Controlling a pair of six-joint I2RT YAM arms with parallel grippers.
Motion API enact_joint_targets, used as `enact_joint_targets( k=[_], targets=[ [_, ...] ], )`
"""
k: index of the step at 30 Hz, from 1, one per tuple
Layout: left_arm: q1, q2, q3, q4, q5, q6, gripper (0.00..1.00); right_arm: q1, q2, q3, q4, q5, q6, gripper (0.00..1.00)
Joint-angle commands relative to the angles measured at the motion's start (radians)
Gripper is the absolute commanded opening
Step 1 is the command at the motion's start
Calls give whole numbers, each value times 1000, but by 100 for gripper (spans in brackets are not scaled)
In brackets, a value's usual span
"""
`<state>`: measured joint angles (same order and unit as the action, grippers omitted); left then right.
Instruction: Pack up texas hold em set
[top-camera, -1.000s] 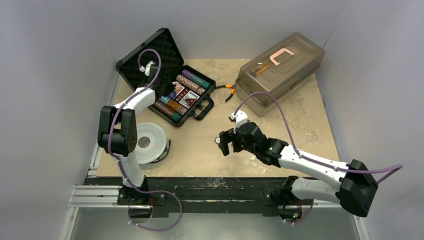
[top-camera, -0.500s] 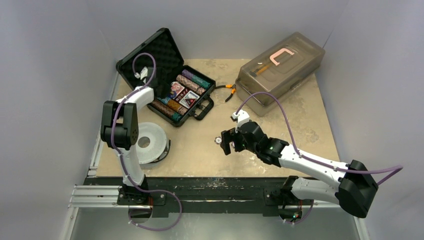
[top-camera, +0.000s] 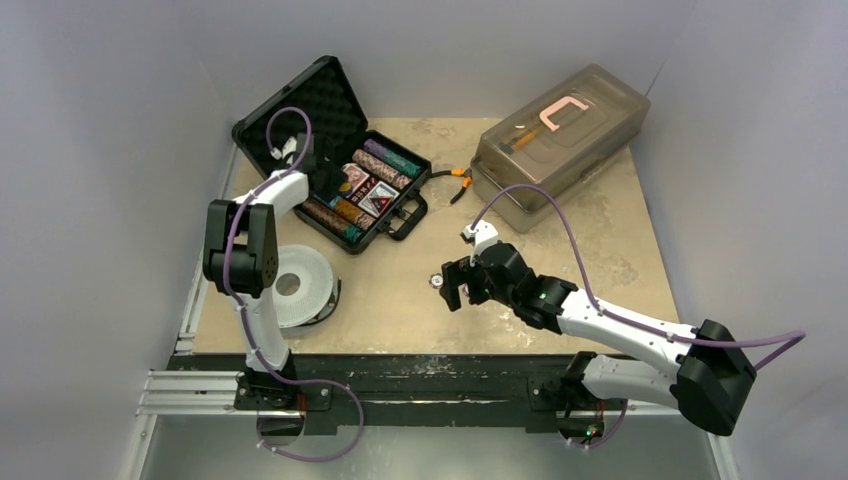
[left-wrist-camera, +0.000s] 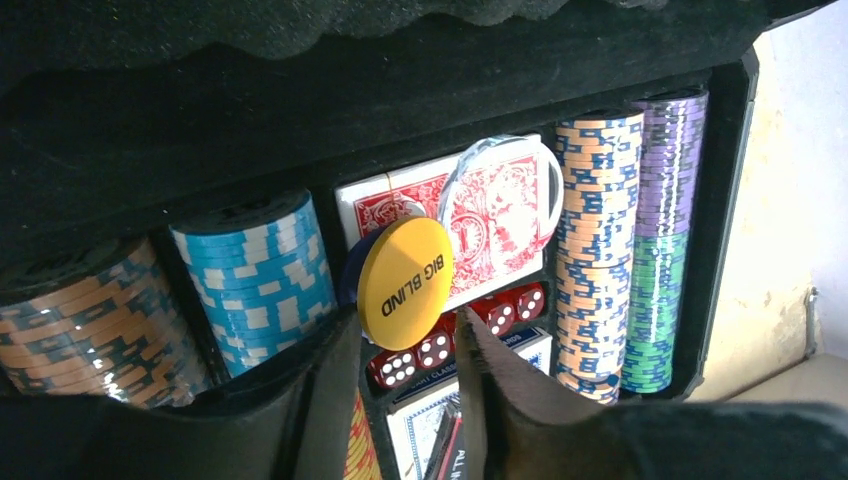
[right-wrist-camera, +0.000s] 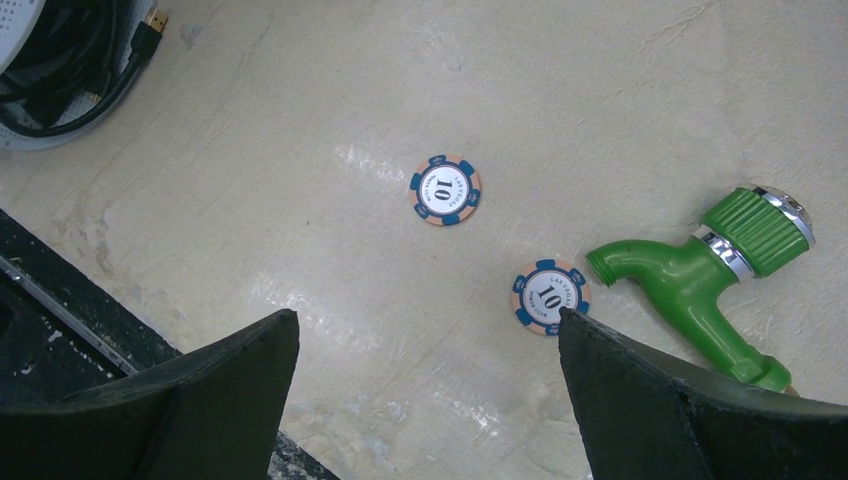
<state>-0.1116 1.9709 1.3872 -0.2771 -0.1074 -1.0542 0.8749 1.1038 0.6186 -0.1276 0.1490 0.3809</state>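
The black hard case lies open at the back left, its foam lid up. In the left wrist view it holds rows of chips, a red card deck, red dice and a blue deck. My left gripper is low over the case, its fingertips at both edges of a yellow BIG BLIND button standing on edge above the dice. My right gripper is open above the table. Two loose "10" chips lie below it, the second below the right fingertip.
A green toy faucet lies right of the loose chips. A translucent grey box stands at the back right, with orange-handled pliers beside it. A white spool with black cable sits at the front left. The table's front edge is close.
My left gripper has moved lower over the case. My right arm has shifted only slightly.
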Motion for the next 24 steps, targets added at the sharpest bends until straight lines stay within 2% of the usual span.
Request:
enact_joint_targets(
  k=[1, 10, 15, 18, 20, 24],
  targets=[
    [3, -45, 22, -42, 14, 41, 42, -5, -8, 12, 12, -17, 19, 99],
    [4, -181, 23, -180, 47, 146, 57, -5, 40, 70, -105, 64, 39, 99],
    [21, -332, -66, -201, 94, 173, 62, -17, 85, 115, -181, 106, 36, 99],
    [18, -440, -177, -149, 236, 186, 66, -46, 134, 141, -215, 114, 41, 99],
    [4, -513, -279, -80, 363, 185, 73, -75, 173, 153, -209, 76, 52, 98],
    [-92, -641, -464, -14, 523, 218, 82, -88, 241, 178, -161, 13, 96, 93]
  ],
)
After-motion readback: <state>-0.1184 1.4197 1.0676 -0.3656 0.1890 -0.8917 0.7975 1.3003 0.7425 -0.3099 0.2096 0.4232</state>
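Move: The poker chip nearer the green tap lies about 4 cm ahead of the right hand, 4 cm to its right and 11 cm below. The other chip is some 8 cm left of it and 2 cm farther out; the tap's middle lies 5 cm beyond and 7 cm right of it. The left hand has the yellow Big Blind disc about 1 cm ahead, 1 cm left and 1 cm lower; that nearer chip is roughly 24 cm back, 30 cm right and 6 cm below. Up, then mostly back and a little right, the left hand pulls clear of the yellow disc in the case, about 16 cm in all, opening wide and turning some 20 degrees clockwise. The right hand, still open and empty, sinks about 4 cm, drifting right and finally forward to the chip by the tap, rolling left side down and tipping its fingers steeper. ##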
